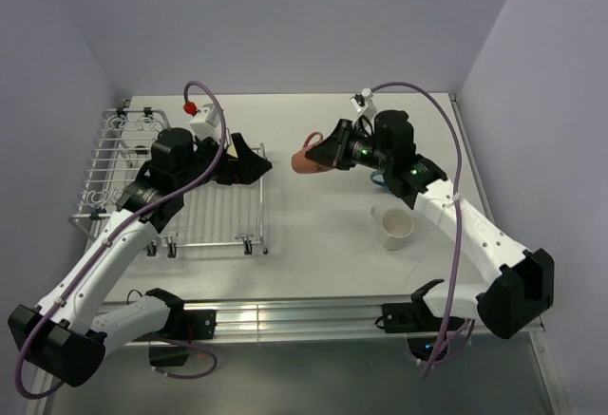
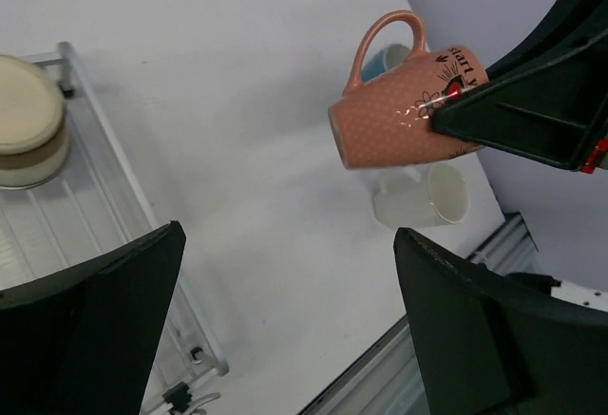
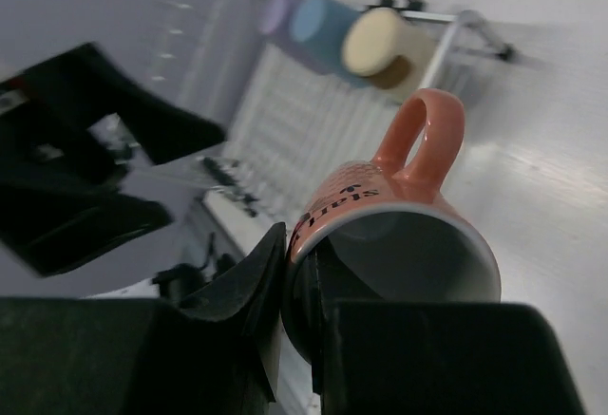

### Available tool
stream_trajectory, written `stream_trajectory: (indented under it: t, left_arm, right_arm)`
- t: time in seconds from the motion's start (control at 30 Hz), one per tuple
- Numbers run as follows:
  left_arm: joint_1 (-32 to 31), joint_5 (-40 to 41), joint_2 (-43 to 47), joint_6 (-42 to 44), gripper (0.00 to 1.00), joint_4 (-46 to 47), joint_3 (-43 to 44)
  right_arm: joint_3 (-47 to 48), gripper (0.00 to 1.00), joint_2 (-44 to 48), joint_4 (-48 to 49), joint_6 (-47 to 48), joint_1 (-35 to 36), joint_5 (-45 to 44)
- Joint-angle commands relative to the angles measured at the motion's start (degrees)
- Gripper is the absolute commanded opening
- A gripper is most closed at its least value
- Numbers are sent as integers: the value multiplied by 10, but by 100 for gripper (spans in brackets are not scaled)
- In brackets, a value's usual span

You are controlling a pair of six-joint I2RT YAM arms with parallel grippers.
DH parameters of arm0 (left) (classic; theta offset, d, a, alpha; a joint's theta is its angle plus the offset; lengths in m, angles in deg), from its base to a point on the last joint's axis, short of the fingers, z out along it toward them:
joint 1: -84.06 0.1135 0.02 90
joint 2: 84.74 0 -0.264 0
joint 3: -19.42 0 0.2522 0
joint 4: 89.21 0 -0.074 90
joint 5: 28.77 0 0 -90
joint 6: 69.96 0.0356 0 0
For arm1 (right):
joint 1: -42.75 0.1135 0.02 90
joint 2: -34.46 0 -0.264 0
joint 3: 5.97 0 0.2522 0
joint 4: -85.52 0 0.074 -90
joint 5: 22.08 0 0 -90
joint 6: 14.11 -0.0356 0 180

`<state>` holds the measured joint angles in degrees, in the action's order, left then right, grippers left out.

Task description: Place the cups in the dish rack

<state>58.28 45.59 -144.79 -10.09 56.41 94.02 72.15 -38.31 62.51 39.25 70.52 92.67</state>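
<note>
My right gripper (image 1: 326,155) (image 3: 302,311) is shut on the rim of the salmon-pink mug (image 1: 307,160) (image 2: 399,116) (image 3: 399,206), one finger inside and one outside. The mug hangs on its side above the table, to the right of the dish rack (image 1: 204,211) (image 2: 104,182) (image 3: 285,121). My left gripper (image 1: 245,163) (image 2: 290,325) stands open and empty at the rack's right edge, facing the mug. A lavender cup (image 3: 275,11), a blue cup (image 3: 321,21) and a cream cup (image 2: 28,121) (image 3: 380,45) sit in the rack. A white mug (image 1: 394,227) (image 2: 432,197) stands on the table.
A light blue cup (image 2: 388,57) (image 1: 378,180) shows partly behind the held mug, near my right arm. Walls close the table at the back and on both sides. A metal rail (image 1: 304,318) runs along the near edge.
</note>
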Motion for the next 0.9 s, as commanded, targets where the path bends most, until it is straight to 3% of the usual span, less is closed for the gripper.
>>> stream_trajectory:
  t: [0.0,0.2,0.37,0.87]
  left_arm:
    - [2,-105,19,-21,99,117,-26]
    - [2,-152,14,-39,99,191,-56]
    - [1,-187,19,-62,99,256,-79]
    - [-1,-232,6,-77,99,304,-89]
  right_arm:
    - [-41,0,47,151,-106,0,106]
    - [-103,0,72,295,-239,0,154]
    - [-121,0,70,340,-279,0,154]
    - [-144,0,10,530,-403,1,197]
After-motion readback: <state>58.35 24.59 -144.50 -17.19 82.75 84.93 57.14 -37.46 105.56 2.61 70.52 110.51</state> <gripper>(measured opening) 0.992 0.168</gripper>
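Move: The pink mug, still held by its rim in the right hand, lies roughly 11 cm to the right of the left hand and 3 cm farther out, at about its height. For the right hand the goal is the open left gripper, some 14 cm to its left and 3 cm nearer the base, about level. In the rack, some 22 cm below the left hand, the steel cup stands about 12 cm ahead and 8 cm left, the blue cup about 11 cm ahead and 15 cm left. The pink mug, its rim still pinched, is brought bottom-first towards the left gripper: the right hand draws back about 5 cm, rises 6 cm and shifts 3 cm left, rolling its left side up some 30 degrees and turning counter-clockwise. The left hand comes to meet it, nearly 5 cm right while rising and drawing back, turning some 20 degrees clockwise with fingers staying wide open. ##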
